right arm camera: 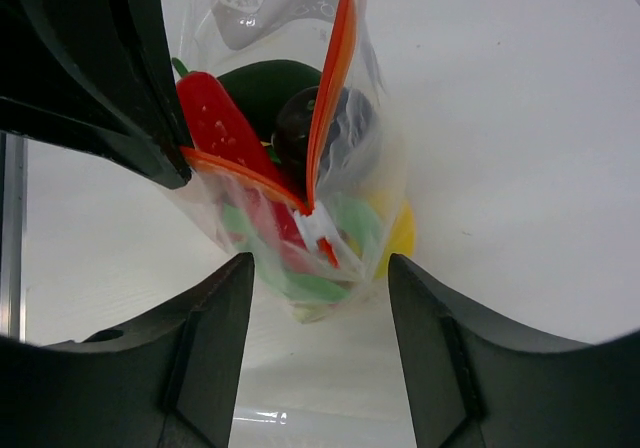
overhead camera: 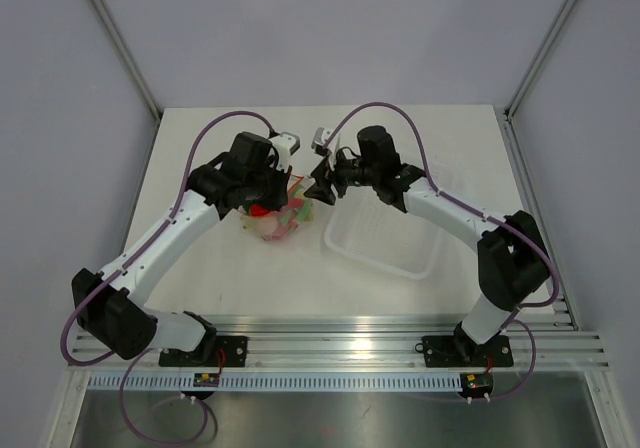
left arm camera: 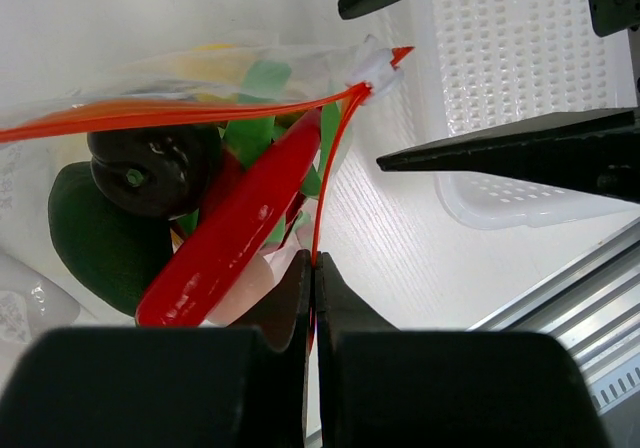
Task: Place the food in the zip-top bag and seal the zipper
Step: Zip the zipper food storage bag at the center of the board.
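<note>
The clear zip-top bag hangs from my left gripper above the table with its mouth open. Inside it I see the long red chilli, the dark green avocado, the dark round fruit and some yellow banana. The orange-red zipper gapes in a V in the right wrist view. My left gripper is shut on the near zipper strip. My right gripper is open just short of the bag's white slider corner, not touching it.
A rigid clear plastic tray sits right of the bag, under my right arm; it also shows in the left wrist view. The aluminium rail runs along the near table edge. Enclosure posts stand at the back corners.
</note>
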Controlling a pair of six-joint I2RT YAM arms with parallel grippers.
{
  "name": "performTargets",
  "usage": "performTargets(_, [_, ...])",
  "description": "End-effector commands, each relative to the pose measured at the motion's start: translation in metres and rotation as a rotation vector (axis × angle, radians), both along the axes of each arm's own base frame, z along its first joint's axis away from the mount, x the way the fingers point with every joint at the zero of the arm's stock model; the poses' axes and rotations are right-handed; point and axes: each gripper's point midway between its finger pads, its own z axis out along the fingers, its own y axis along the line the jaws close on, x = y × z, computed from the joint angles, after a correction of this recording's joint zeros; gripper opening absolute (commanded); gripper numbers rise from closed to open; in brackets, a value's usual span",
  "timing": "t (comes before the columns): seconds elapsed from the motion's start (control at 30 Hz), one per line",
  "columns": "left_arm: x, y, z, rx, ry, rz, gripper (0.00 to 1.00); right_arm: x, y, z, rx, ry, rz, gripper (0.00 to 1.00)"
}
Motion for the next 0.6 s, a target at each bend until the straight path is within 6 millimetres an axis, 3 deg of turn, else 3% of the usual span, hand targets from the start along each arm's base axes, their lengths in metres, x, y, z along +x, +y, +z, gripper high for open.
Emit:
performTargets(0.0, [0.0111,-0.0096,0.0255,-0.057,-0.069,-0.021,0.00,0.0090,0.0155,0.0325,0.068,-0.098,0.047,0.62])
performTargets(0.2, [0.0105,-0.0095,0.0255,-0.049,-0.063,-0.023,0.00,0.0113,0.0211,0.0264,0.071,-0.075,0.062,0.49])
performTargets(0.3, [0.0109,-0.0093,0.0264,-0.049,-0.063,-0.024,0.00,0.0121,0.0217,0.0267,0.081,-0.079,0.059,0.38])
performTargets(0.33, [0.0110,-0.0095,0.0270,-0.051,-0.063,-0.023,0.00,0.0120,0.0218,0.0250,0.078,-0.075,0.060,0.28])
performTargets(0.43, [0.0105,-0.0108,0.0263,-0.054,-0.056,-0.027,0.00,0.0121,0.0220,0.0247,0.077,-0.071,0.060,0.21])
performTargets(0.57, [0.0097,-0.0102,0.0258,-0.050,-0.051,-0.028,0.00,0.0111,0.0235,0.0249,0.083,-0.066,0.065,0.00])
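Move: The white slider on the corner of the bag's zipper sits between the right hand's open fingertips, about 1 cm ahead and 1 cm to its left, nearly level. The left gripper, shut on the bag's rim, is some 5 cm back and 7 cm left of the right hand; the food in the bag lies 3 cm back, 10 cm left and 9 cm down. The empty tray is about 5 cm back, 20 cm right and 14 cm down. From the left hand the slider is roughly 6 cm ahead and 6 cm right. The white slider is pinched between the right fingertips, which ease in to the left and forward over it by about 1.5 cm, stop, and go on closing from over half open to nearly shut, the wrist barely turning. The left fingers stay in place and keep their pinch on the bag's orange rim, steadying the mouth. ##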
